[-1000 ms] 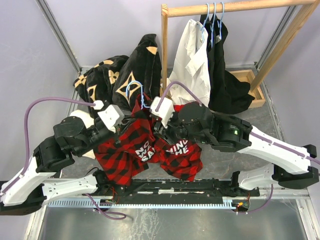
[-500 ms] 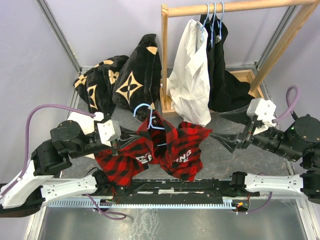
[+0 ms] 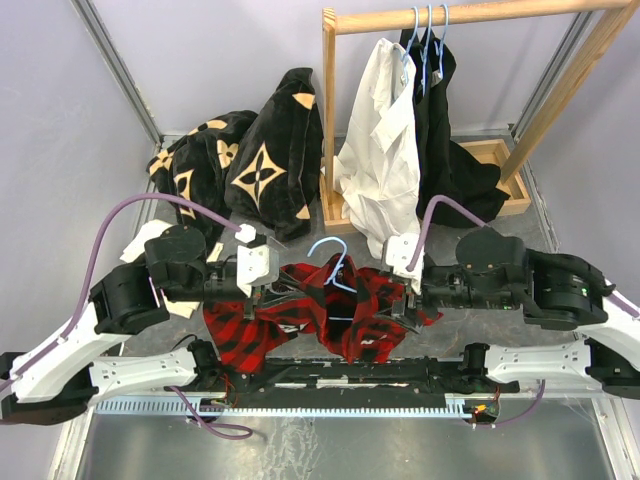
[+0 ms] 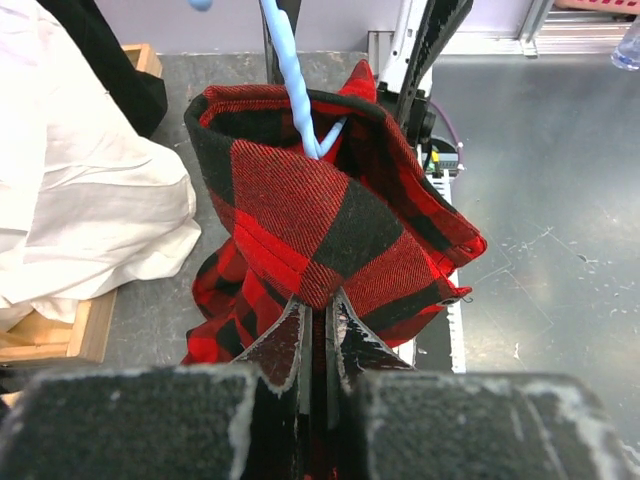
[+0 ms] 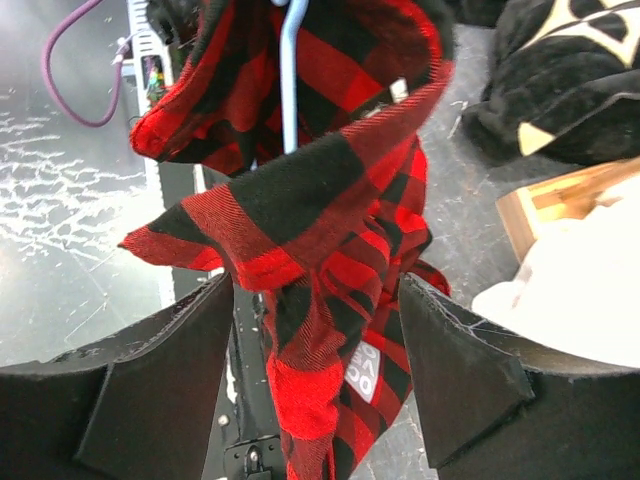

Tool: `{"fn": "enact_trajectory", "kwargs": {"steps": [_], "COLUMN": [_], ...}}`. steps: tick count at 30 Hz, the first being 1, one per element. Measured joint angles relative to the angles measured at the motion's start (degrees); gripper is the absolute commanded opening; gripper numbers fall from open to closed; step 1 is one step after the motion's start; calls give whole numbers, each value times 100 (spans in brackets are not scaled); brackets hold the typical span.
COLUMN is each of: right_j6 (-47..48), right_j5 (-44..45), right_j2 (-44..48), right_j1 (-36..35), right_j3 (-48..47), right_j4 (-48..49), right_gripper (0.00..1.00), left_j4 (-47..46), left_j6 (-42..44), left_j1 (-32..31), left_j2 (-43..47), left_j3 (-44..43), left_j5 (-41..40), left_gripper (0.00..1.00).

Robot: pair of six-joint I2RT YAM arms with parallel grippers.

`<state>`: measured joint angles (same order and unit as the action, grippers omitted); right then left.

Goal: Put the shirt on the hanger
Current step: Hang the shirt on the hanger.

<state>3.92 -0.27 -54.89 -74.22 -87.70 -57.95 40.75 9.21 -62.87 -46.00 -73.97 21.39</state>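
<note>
The red-and-black plaid shirt (image 3: 365, 330) hangs bunched between my two arms above the table's near edge, and the light-blue hanger (image 3: 327, 242) pokes its hook out of the top of it. My left gripper (image 3: 290, 292) is shut on a fold of the shirt (image 4: 310, 190); the hanger's twisted neck (image 4: 295, 80) rises out of the collar opening beyond it. My right gripper (image 5: 315, 330) is open, its fingers (image 5: 180, 370) wide on either side of a hanging part of the shirt (image 5: 330, 180), without pinching it. The hanger wire (image 5: 289, 80) runs down inside the cloth.
A wooden clothes rail (image 3: 450, 15) at the back right carries a white shirt (image 3: 380, 150) and a black garment (image 3: 450, 150) on blue hangers. Black fabric with tan motifs (image 3: 255, 160) is heaped at the back left. The white shirt (image 4: 80, 200) hangs close behind my right gripper.
My right gripper let go of the shirt, swung out to the right, and has come back open around its right side. The left gripper carried shirt and hanger to the right.
</note>
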Motion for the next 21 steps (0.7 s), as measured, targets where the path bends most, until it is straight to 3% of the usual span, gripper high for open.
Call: {"fn": "enact_trajectory", "kwargs": {"steps": [9,12,16,17,21], "right_j6": [0,13,35,35,-24], "right_j5": [-407,-426,-448,-466,-529], "right_j2": [-149,-232,-297,-295,-256], "right_j1": [0,0,0,0,-31], "right_j3": [278,282,286,289,330], "right_j4": [-96,-131,-127,-127,-114], "right_gripper": [70,48,5,0,0], "left_j4": [33,35,35,33,33], "left_j6": [0,0,0,0,-9], "left_j1": [0,0,0,0,11], "left_j2": [-74,-76,-96,-101,-98], "left_j3": [-221,-225,-225,-225,-225], "left_j5": [308,417,455,455,341], "left_gripper": [3,3,3,3,17]}}
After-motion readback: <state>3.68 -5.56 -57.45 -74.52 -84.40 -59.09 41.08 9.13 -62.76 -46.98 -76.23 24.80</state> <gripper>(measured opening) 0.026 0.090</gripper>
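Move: Just under the right hand's open fingers lies the shirt collar's right side, about 4 cm lower, 1 cm back and 1 cm to the left. The hanger's neck, set into the collar, stands roughly 7 cm left and 2 cm ahead of this hand, nearly level in height. The white shirt on the rack hangs some 15 cm ahead, 4 cm right and 20 cm lower. From the left hand, still pinching the collar's other side, the right side is about 12 cm right, 1 cm back and 3 cm below. Sinking about 3.5 cm onto the right side of the shirt's collar, with a drift of about 1.5 cm back and 1 cm left, the right hand brings its wide-open fingers around the cloth and shuts them, pinching it. The left hand keeps its pinch on the other side, lifting and drawing back about a centimetre. ##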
